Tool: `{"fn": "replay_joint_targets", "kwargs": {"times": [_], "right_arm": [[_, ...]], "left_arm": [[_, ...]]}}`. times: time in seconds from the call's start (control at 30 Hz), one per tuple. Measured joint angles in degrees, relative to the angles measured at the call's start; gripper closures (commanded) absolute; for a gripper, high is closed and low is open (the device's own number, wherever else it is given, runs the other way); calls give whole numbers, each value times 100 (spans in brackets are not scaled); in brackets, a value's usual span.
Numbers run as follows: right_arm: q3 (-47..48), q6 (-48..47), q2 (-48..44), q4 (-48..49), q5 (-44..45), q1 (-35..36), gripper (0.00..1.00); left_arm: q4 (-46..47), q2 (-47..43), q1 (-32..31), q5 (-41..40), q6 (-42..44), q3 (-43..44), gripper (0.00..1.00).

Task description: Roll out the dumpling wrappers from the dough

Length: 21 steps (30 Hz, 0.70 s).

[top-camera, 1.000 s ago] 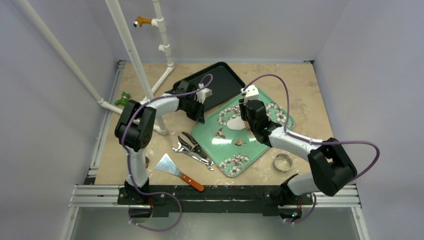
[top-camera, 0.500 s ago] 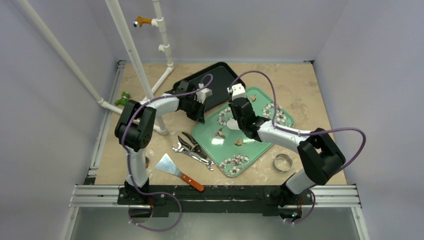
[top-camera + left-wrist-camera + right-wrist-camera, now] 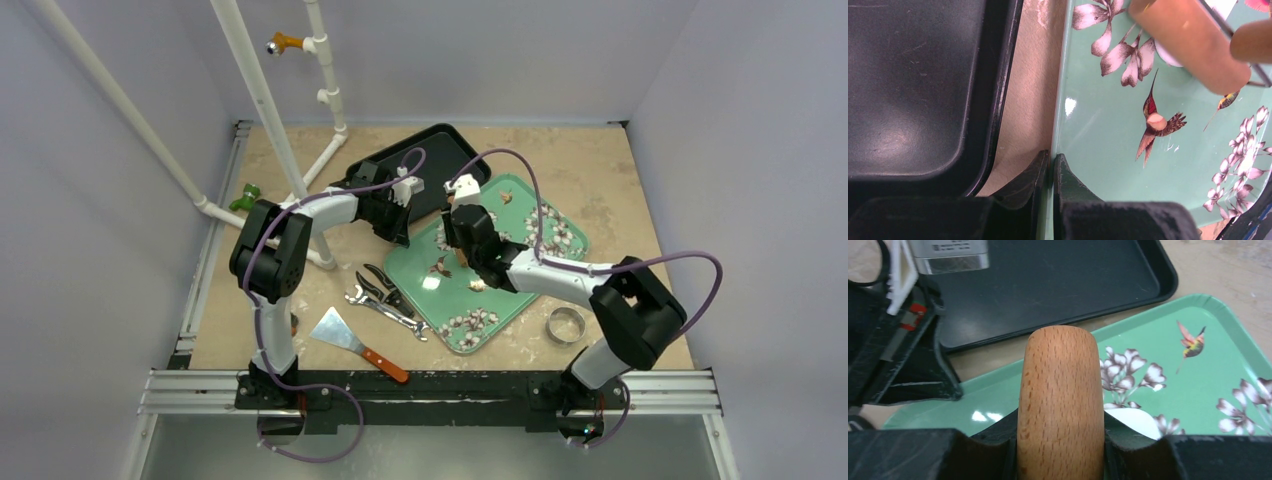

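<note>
A flat white dumpling wrapper point(image 3: 1130, 421) lies on the green flowered tray point(image 3: 520, 290), mostly hidden under the wooden rolling pin's roller point(image 3: 1193, 45). In the left wrist view only an edge of the wrapper point(image 3: 1167, 54) shows. My right gripper point(image 3: 1060, 442) is shut on the rolling pin's handle point(image 3: 1060, 390), and in the top view it point(image 3: 470, 238) hangs over the tray's far-left part. My left gripper point(image 3: 1052, 161) is shut on the tray's left rim point(image 3: 1060, 115), between the green tray and the black tray.
A black tray point(image 3: 440, 160) sits just beyond the green one. Pliers point(image 3: 385, 288), a wrench point(image 3: 390, 312) and a scraper point(image 3: 355, 343) lie left of the green tray. A metal ring point(image 3: 565, 325) rests at its right. White pipes point(image 3: 270, 110) stand at back left.
My right arm has swung left across the green tray, carrying the rolling pin over the white dough. The left arm has kept still on the rim.
</note>
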Motion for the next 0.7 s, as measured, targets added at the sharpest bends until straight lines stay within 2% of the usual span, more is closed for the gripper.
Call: {"fn": "replay_joint_targets", "kwargs": {"times": [0.23,0.43,0.53,0.7], "right_arm": [[-144,411,-9,273,-518,203,100],[-142,494,-251,-101,-957,240,100],[-142,444,-529,-420,-1075,85,100],[-236,439,-1233,-459,-1255,-634,100]], "left_arm": [[2,2,4,11,0,0,100],[2,2,7,17,-2,0,100],[2,2,7,17,0,0,100],[2,2,7,20,0,0,100]]}}
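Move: The dough wrapper lies about 11 cm below the right hand, some 3 cm to its right and 1 cm nearer the base, with the held roller already down on its left part. The green tray beneath is centred about 5 cm right and 4 cm back of this hand; the black tray is some 7 cm left and 13 cm ahead. From the left hand, shut on the green tray's rim, the wrapper is about 14 cm right, 1 cm back and slightly lower. Over the dough wrapper's left part the roller, still gripped in the right hand, finishes its stroke, going left about 4 cm and back about 3 cm as the hand turns a little counter-clockwise. The hand then reverses, swinging right some 6 cm and lifting about 5 cm with a slight forward drift, which takes the roller off the dough. The left fingers keep their pinch on the green tray's rim, holding still. ##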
